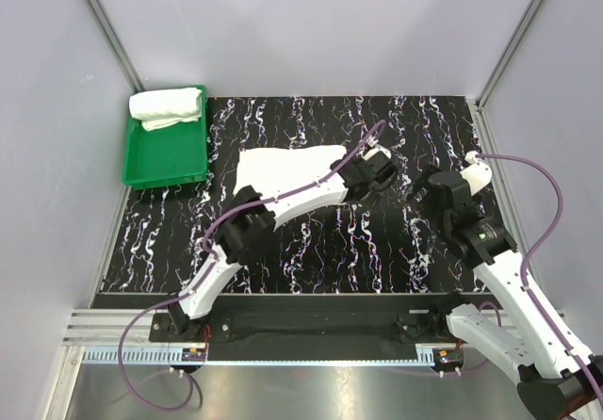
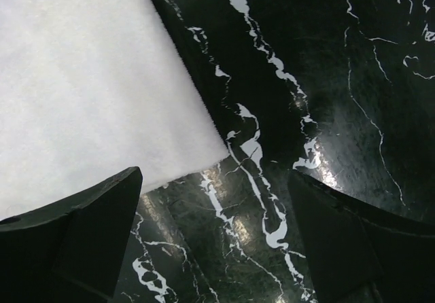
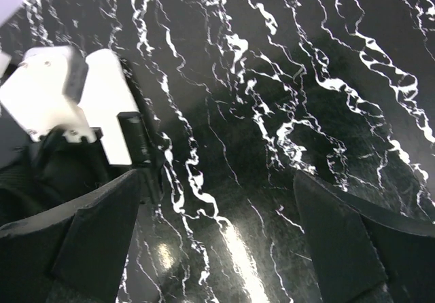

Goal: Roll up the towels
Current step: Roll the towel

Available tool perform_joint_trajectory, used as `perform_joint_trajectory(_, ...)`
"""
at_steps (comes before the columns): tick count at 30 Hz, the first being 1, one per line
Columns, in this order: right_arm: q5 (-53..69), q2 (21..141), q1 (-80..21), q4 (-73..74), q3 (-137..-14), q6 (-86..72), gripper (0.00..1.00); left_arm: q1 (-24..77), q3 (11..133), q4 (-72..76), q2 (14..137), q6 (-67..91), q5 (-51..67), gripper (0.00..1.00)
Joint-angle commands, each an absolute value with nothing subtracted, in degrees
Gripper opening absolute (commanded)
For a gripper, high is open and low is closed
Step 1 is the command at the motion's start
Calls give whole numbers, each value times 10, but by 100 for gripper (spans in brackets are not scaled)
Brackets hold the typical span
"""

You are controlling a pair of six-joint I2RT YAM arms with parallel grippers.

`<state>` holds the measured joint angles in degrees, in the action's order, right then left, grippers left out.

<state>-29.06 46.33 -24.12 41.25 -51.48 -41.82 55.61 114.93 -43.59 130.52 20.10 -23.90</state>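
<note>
One white towel (image 1: 273, 168) lies flat on the black marble table, and my left arm crosses over its near right part. In the left wrist view this towel (image 2: 88, 85) fills the upper left, its corner just beyond the open jaws. My left gripper (image 1: 381, 173) (image 2: 214, 181) hovers open over bare marble at the towel's right corner, holding nothing. A second towel (image 1: 168, 107), rolled up, rests at the back of the green tray (image 1: 165, 161). My right gripper (image 1: 424, 192) (image 3: 217, 181) stands open and empty over the marble, right of the left gripper.
The green tray sits at the table's back left corner against the grey wall. Grey walls close in the table at the left, back and right. The left arm's white wrist (image 3: 47, 99) shows at the upper left of the right wrist view, close to my right gripper.
</note>
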Motion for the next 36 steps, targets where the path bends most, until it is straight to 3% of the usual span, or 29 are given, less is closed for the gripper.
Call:
perform_joint_trajectory(1, -303, 471, -242, 426, -515, -414, 100, 560, 1202, -456, 1339, 190, -278, 94)
perform_joint_trajectory(10, -281, 481, -241, 405, -496, -410, 100, 562, 1187, -456, 1385, 192, -287, 88)
perform_joint_trajectory(17, -269, 505, -242, 395, -488, -408, 100, 562, 1167, -438, 1402, 188, -283, 63)
perform_joint_trajectory(21, -267, 516, -242, 386, -484, -406, 100, 562, 1159, -432, 1407, 184, -283, 32)
perform_joint_trajectory(25, -265, 524, -240, 374, -477, -405, 100, 562, 1145, -425, 1410, 178, -286, 14)
perform_joint_trajectory(30, -257, 539, -243, 366, -483, -403, 100, 562, 1105, -409, 1383, 190, -271, 1)
perform_joint_trajectory(36, -272, 529, -241, 379, -500, -391, 100, 569, 960, -327, 1268, 250, -186, 0)
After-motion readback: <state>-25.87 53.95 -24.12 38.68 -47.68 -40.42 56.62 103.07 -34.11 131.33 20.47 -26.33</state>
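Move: Almost straight below the wide-open left fingers, some 6 cm down and about 1 cm farther out and to the left, lies the near right corner of the folded white towel. The towel's middle is roughly 15 cm left of this hand and 8 cm ahead; its far right corner is about 16 cm ahead, level sideways. From the right hand the near corner lies some 20 cm left, 9 cm ahead and 20 cm below. Sinking about 6 cm almost straight down onto the towel's near right corner, the left hand rolls slightly and closes from wide open to shut, pinching the corner, then starts to draw back 1 to 2 cm towards the base. The right hand, off to the right, lowers some 5 cm over bare table, fingers open and tipping about 10 degrees further down. ##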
